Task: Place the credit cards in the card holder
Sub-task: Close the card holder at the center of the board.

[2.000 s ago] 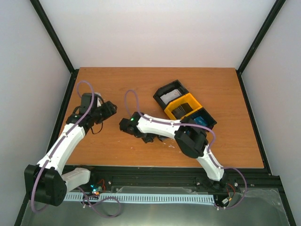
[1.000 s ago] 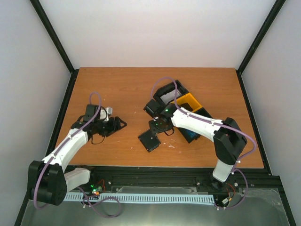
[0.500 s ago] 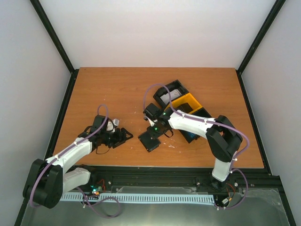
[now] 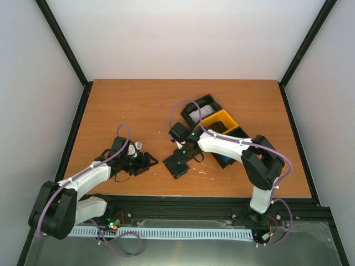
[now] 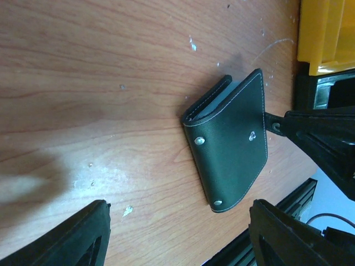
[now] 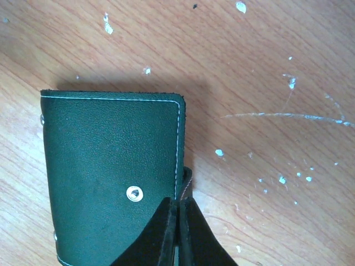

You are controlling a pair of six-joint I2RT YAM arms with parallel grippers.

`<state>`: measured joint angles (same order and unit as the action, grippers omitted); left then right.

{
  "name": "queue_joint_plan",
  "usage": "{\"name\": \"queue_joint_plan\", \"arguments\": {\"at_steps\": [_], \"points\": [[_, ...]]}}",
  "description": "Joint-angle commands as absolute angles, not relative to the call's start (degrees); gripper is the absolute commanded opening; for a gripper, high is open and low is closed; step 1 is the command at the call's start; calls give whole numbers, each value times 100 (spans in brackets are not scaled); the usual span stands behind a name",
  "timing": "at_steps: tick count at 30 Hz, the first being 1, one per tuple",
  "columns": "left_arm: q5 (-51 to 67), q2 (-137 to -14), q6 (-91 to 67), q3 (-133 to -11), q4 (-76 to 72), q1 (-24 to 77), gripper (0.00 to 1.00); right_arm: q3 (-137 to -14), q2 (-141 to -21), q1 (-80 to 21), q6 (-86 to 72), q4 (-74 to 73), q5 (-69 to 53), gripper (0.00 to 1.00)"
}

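The card holder is a small dark folded case lying flat on the wood near the front edge. In the right wrist view its stitched cover shows a metal snap, and my right gripper is shut on the thin clasp tab at its edge. My left gripper stands open just left of the holder, which lies ahead of its spread fingers in the left wrist view. Grey-white credit cards lie in the tray's far compartment. My right arm hides most of the near compartment.
A three-compartment black-and-yellow tray stands at an angle behind and right of the holder; its yellow wall shows in the left wrist view. The table's black front rail runs in front of the holder. White flecks dot the wood.
My right gripper has closed onto the holder's clasp tab. My left gripper has slid right, closer to the holder, still open. The holder has hardly moved.
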<state>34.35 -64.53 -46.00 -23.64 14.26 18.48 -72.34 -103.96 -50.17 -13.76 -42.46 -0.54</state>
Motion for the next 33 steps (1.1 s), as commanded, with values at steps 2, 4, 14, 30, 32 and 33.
{"name": "queue_joint_plan", "arguments": {"at_steps": [2,4,14,30,32,33], "points": [[3549,-6741,-4776,-2296,1065,2025,69,-7261,-10298,-4983,-2047,-4138,-185,3],[3527,-6868,-4878,-2265,869,2118,69,-7235,-10319,-4981,-2377,-4098,-219,3],[2933,-7773,-5458,-2546,209,2783,60,-6796,-10249,-4981,-3102,-3374,-888,3],[2979,-8375,-5434,-2650,-407,2795,36,-6529,-10150,-4983,-3246,-2798,-1185,3],[2979,-8474,-5408,-2706,-389,2795,32,-6506,-10122,-4983,-3260,-2745,-1255,3],[2955,-8541,-5394,-2745,-344,2809,31,-6500,-10124,-4979,-3254,-2736,-1303,3]]}}
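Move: The left hand's open fingers are off the spine side of the closed card holder, whose middle lies about 10 cm to their right, level ahead and some 4 cm below. The right hand already has the holder's strap; the holder's middle is about 3 cm to its left, 2 cm back and 1 cm lower. From the right hand, the yellow tray is some 14 cm ahead and 14 cm right, the black tray 5 cm ahead and 20 cm right. Around the card holder's spine corner the left fingers come in and narrow to about half their gap, one on the cover, the other behind, after the hand sinks and slides right, then forward, roughly 5 cm right and 3 cm down overall. The right hand keeps the strap pinched and eases it about 3 cm left and slightly back, turning clockwise and tilting its fingertips leftward some 15 degrees. ##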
